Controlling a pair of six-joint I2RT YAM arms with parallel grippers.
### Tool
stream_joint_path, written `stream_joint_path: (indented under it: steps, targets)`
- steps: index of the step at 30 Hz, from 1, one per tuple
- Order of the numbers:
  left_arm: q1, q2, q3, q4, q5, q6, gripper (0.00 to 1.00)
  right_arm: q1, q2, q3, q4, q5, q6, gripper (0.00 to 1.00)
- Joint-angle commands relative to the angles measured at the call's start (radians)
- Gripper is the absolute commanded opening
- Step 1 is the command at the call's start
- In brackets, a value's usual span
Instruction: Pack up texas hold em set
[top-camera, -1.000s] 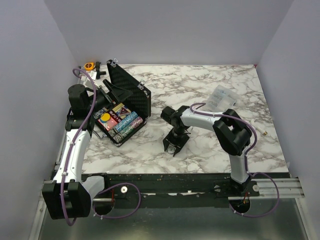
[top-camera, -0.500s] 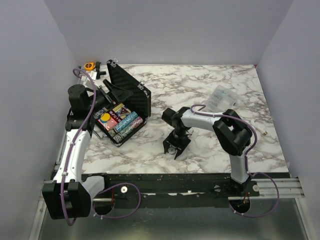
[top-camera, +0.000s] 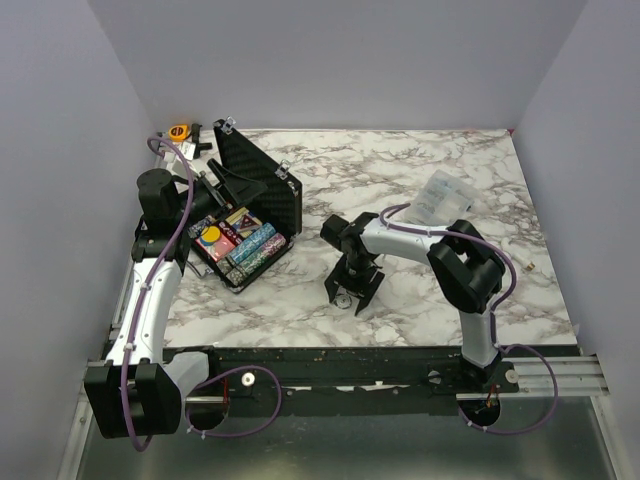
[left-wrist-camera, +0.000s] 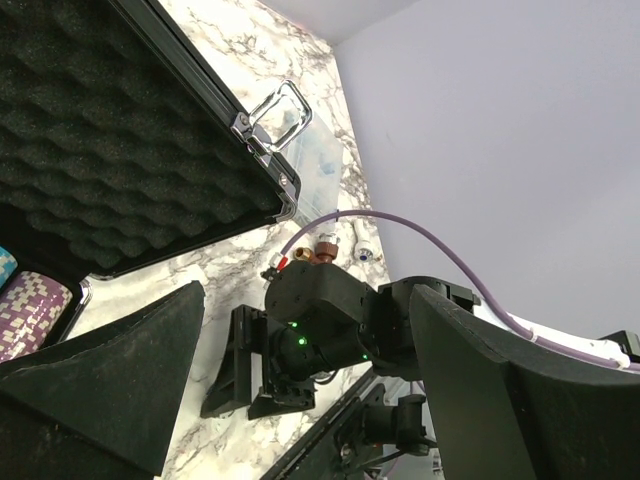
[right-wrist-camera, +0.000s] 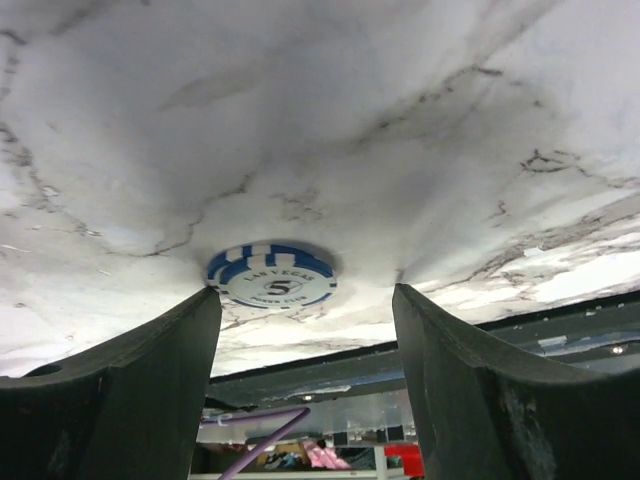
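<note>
The texas hold em set is a black case (top-camera: 285, 205) standing open at the table's left, its foam-lined lid (left-wrist-camera: 100, 130) raised. Rows of chips (top-camera: 252, 250) and a yellow disc (top-camera: 211, 237) lie inside. My left gripper (top-camera: 226, 190) hangs open over the case with nothing between its fingers (left-wrist-camera: 110, 380). A loose blue-and-white chip (right-wrist-camera: 272, 275) lies flat on the marble near the table's middle. My right gripper (right-wrist-camera: 305, 300) points down at it, open. The chip sits between the fingertips close to the left one, and I cannot tell if that one touches it.
A clear plastic box (top-camera: 445, 195) lies at the back right. An orange tape measure (top-camera: 179, 131) sits behind the case at the back left corner. A small metal piece (top-camera: 527, 266) rests near the right edge. The table's front edge is just beyond the right gripper.
The right gripper's jaws have spread apart over the loose chip, and the wrist shifted slightly. The left arm and the case have not moved.
</note>
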Motion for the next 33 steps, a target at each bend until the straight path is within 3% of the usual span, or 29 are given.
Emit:
stream_joint_path:
  steps: [1, 12, 16, 24, 27, 31, 33]
  targets:
    - [-0.010, 0.005, -0.011, 0.025, 0.030, 0.002, 0.83, -0.006, 0.045, 0.018, 0.041, 0.147, -0.028, 0.70]
    - [-0.012, 0.008, -0.008, 0.025, 0.032, 0.004, 0.83, -0.004, 0.019, -0.035, 0.080, 0.214, -0.026, 0.58]
    - [-0.012, 0.012, -0.009, 0.025, 0.031, 0.004, 0.83, -0.004, 0.019, -0.074, 0.111, 0.188, -0.013, 0.42]
    - [-0.012, 0.015, -0.010, 0.024, 0.033, 0.002, 0.84, -0.002, 0.033, -0.073, 0.096, 0.184, -0.013, 0.41]
    - [-0.013, 0.018, -0.010, 0.025, 0.035, 0.002, 0.84, -0.003, 0.049, -0.047, 0.076, 0.176, -0.030, 0.35]
    - [-0.019, 0.024, -0.011, 0.025, 0.035, 0.009, 0.84, -0.003, 0.083, 0.038, 0.008, 0.159, -0.082, 0.24]
    - [-0.022, 0.027, -0.008, 0.024, 0.031, 0.017, 0.84, -0.003, 0.072, 0.050, -0.002, 0.158, -0.086, 0.01]
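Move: The last blue-and-white chip lies flat almost under the right fingertips: about 1 cm ahead of and 1 cm to the left of that hand, scarcely 1 cm down, close to the left finger. From this hand the open chip case lies roughly 17 cm farther out and 26 cm to the left, the clear box some 27 cm ahead and 22 cm to the right. For the left hand, the chip is about 13 cm back, 17 cm right and 30 cm below. Forward, staying low at table height, the right hand eases about 1.5 cm onto the chip while its fingertips swing outward some 5 degrees. The fingers narrow along the way and go on closing after the hand has all but stopped, until both tips pinch the chip's rim from either side and stop there, the grip effort clearly up. ##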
